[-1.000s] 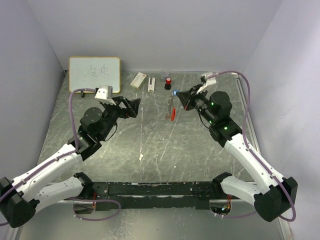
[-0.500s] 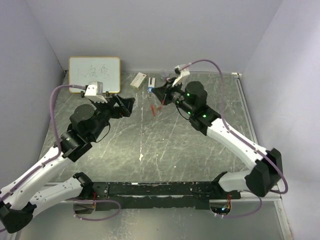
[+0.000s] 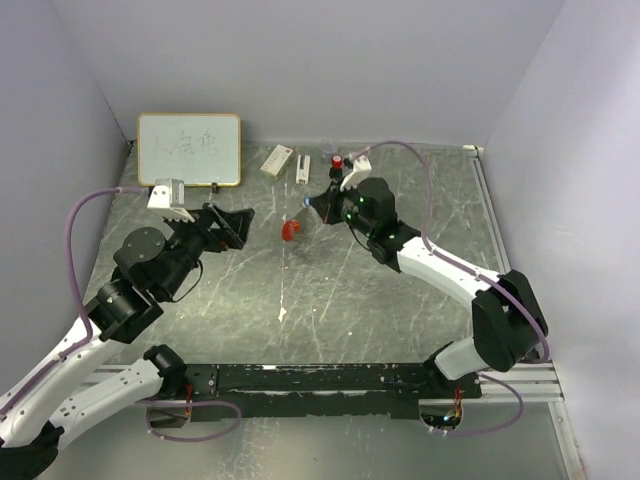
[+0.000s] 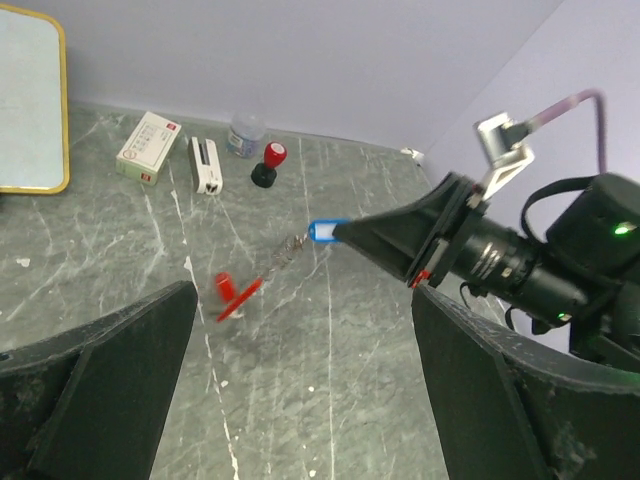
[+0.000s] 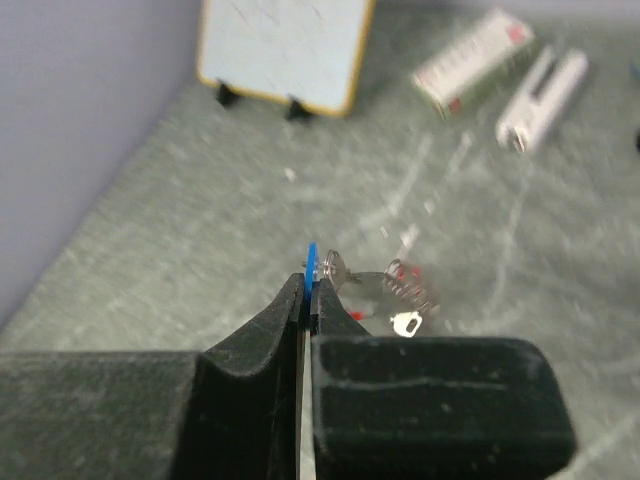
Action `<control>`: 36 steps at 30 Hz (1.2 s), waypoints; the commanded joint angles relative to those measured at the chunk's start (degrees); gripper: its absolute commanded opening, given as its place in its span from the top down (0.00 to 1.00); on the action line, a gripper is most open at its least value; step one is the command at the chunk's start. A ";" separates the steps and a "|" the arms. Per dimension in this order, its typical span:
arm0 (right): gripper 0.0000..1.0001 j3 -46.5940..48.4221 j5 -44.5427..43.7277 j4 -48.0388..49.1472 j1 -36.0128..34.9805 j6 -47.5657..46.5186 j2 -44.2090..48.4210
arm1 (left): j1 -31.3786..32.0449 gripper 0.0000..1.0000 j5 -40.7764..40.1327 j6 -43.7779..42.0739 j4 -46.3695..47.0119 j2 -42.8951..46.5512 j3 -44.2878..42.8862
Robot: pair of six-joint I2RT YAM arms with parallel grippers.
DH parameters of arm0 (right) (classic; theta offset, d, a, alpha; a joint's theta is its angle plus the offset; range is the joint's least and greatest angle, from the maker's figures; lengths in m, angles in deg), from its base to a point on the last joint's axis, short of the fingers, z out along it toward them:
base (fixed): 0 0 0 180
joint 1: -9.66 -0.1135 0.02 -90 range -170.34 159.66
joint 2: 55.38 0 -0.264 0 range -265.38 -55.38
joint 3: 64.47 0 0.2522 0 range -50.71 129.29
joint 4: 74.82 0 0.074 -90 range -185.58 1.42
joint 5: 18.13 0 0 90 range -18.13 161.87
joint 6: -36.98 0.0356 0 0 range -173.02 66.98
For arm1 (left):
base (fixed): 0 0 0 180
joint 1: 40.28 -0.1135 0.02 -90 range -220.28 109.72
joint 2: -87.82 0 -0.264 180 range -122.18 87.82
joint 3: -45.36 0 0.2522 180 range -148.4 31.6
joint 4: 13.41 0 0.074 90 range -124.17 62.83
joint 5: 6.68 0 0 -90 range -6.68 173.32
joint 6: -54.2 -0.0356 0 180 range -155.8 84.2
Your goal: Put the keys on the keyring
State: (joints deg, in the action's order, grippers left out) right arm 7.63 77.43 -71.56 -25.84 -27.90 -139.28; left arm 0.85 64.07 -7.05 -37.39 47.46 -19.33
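My right gripper (image 3: 309,203) is shut on the blue head of a key (image 4: 325,230), held above the table's far middle. In the right wrist view the blue key (image 5: 312,260) stands edge-on between the fingertips. From it dangles the keyring, a thin metal ring (image 4: 285,258) with blurred red pieces (image 4: 236,295) swinging below. The red pieces (image 3: 290,230) hang clear of the table; I cannot tell the red key from the red strap. My left gripper (image 3: 232,225) is open and holds nothing, left of the hanging bunch, its fingers (image 4: 110,370) wide apart.
A whiteboard (image 3: 189,148) leans on the back wall at the left. A white box (image 3: 277,160), a white clip-like piece (image 3: 302,168), a small clear bottle (image 4: 244,135) and a red-and-black bottle (image 4: 268,163) stand along the back.
My right arm has swung left with the blue key, the ring and red pieces trailing beneath. The left arm has drawn back to the left, still open.
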 commanded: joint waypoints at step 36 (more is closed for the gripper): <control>0.25 -34.08 -22.74 -11.04 4.49 13.83 32.47 | -0.09 0.00 9.33 -1.87 17.58 -11.86 10.90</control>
State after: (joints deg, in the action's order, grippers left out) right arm -25.63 62.11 -82.47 -21.52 -19.24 -109.51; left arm 0.85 72.42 -8.36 -23.79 36.66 -8.89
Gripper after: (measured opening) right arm 0.735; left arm 0.996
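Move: The right hand still holds the keyring by its blue tag, the keys hanging below; the bare patch of table where the tag is laid is about 6 cm back, 9 cm to the right and 17 cm below. Beyond that patch, from the same hand, the red stamp stands some 18 cm ahead and 7 cm right, the stapler about 19 cm ahead and level sideways, both roughly 15 cm lower. From the left hand, the patch lies about 7 cm ahead, 23 cm right and 27 cm below. The right hand sinks fast, about 16 cm, drawing back and to its right over the bare table as the wrist tips the fingers down some 20 degrees; its fingers stay shut on the blue tag until low, then open wide and let go, and the hand backs off to the right and up about 4 cm, turning clockwise. Meanwhile the empty, wide-open left hand comes down about 9 cm and roughly 5 cm to its right, nearing the spot where the keyring is laid. ##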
